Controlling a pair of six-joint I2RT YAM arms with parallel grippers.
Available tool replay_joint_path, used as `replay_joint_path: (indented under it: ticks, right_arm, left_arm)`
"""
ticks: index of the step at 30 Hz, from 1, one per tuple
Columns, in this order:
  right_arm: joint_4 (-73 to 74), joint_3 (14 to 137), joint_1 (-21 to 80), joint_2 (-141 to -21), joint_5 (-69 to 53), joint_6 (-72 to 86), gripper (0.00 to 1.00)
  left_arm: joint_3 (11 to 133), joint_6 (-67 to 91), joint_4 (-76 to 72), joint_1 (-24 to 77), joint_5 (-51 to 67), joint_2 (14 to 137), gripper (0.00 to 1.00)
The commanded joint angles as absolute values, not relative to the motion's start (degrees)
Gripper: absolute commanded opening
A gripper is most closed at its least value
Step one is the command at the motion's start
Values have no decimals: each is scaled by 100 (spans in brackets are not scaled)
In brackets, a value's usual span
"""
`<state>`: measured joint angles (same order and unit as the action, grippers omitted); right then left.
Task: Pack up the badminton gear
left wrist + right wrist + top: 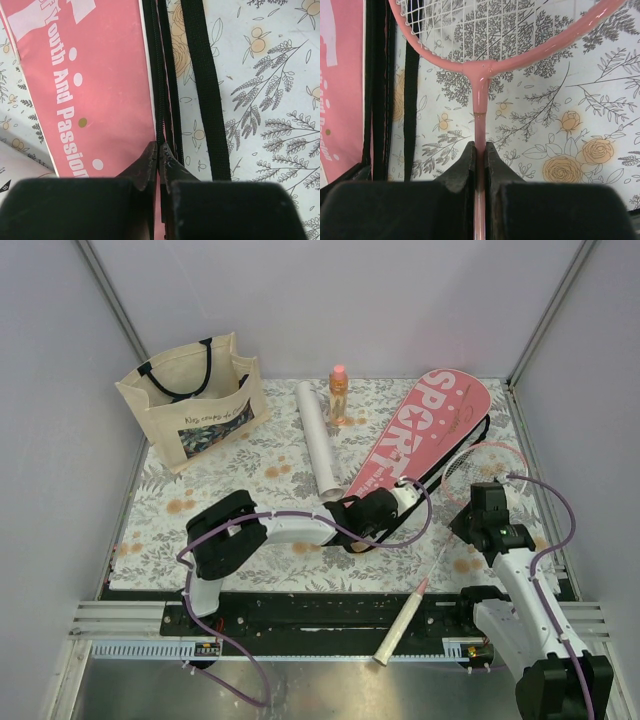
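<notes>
The pink cover (430, 430) lettered "SPORT" lies slantwise at the back right of the table. My left gripper (403, 492) (158, 147) is shut on the black zipper edge at the cover's (100, 75) lower end. One pink-framed racket (485, 472) lies to the right of the cover, its white handle (398, 632) reaching over the table's near edge. My right gripper (462, 520) (480, 147) is shut on the racket's thin pink shaft (480, 102), just below the head. The long white tube (320, 437) lies left of the cover.
A beige tote bag (190, 400) with black straps stands open at the back left. An orange bottle (339, 393) with a pink cap stands between the tube and the cover. The cover's black strap (205, 85) trails on the flowered tablecloth (230, 490). Walls close in three sides.
</notes>
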<state>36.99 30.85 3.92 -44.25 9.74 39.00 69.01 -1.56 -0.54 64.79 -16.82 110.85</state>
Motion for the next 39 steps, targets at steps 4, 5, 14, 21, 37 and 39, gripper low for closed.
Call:
replay_joint_path:
  ticks: [4,5,14,21,37,39]
  right_arm:
    - [3270,3015,360,-4430,519,3770,0]
    - [3261,3006,360,-4421,501,3797,0]
    - [2875,2892,360,-4737,212,3911,0]
    - [1803,2672,360,-4930,-483,4192,0]
    - [-815,2795,360,-6643,-1089,3884,0]
    - [-1159,2865,360,-6881,-1116,3937,0]
  left_arm:
    - [6988,517,-316,6320,-1293,10574,0]
    - [6970,588,-316,6285,-1257,10521,0]
    - [6908,800,-299,6205,-1072,10318,0]
    - [6952,896,-299,6205,-1028,10415,0]
    - [6662,1028,-308,6188,-650,10301,0]
    - [6618,1081,-325,6188,-589,10292,0]
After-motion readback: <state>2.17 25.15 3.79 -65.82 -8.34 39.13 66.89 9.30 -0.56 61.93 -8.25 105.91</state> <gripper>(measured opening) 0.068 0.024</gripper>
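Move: Pinched in the left fingers is the zip edge of the pink racket cover; the open side of the cover, where the racket goes in, lies some 9 cm ahead of that hand and 6 cm to its right. The white tube's middle is about 25 cm ahead of and 21 cm to the left of the left hand. From the right hand, which already grips the second racket's shaft just below the head, that opening is roughly 11 cm ahead, 8 cm left and 6 cm below. Keeping its pinch on the zip edge, the left hand lifts about 3 cm to raise the flap, tilting some 15 degrees, then eases down slightly. The right hand, its grip on the shaft unchanged, drifts left, then speeds up forward and left, sinking a little, and rolls and turns counter-clockwise to take the racket head in under the flap. ##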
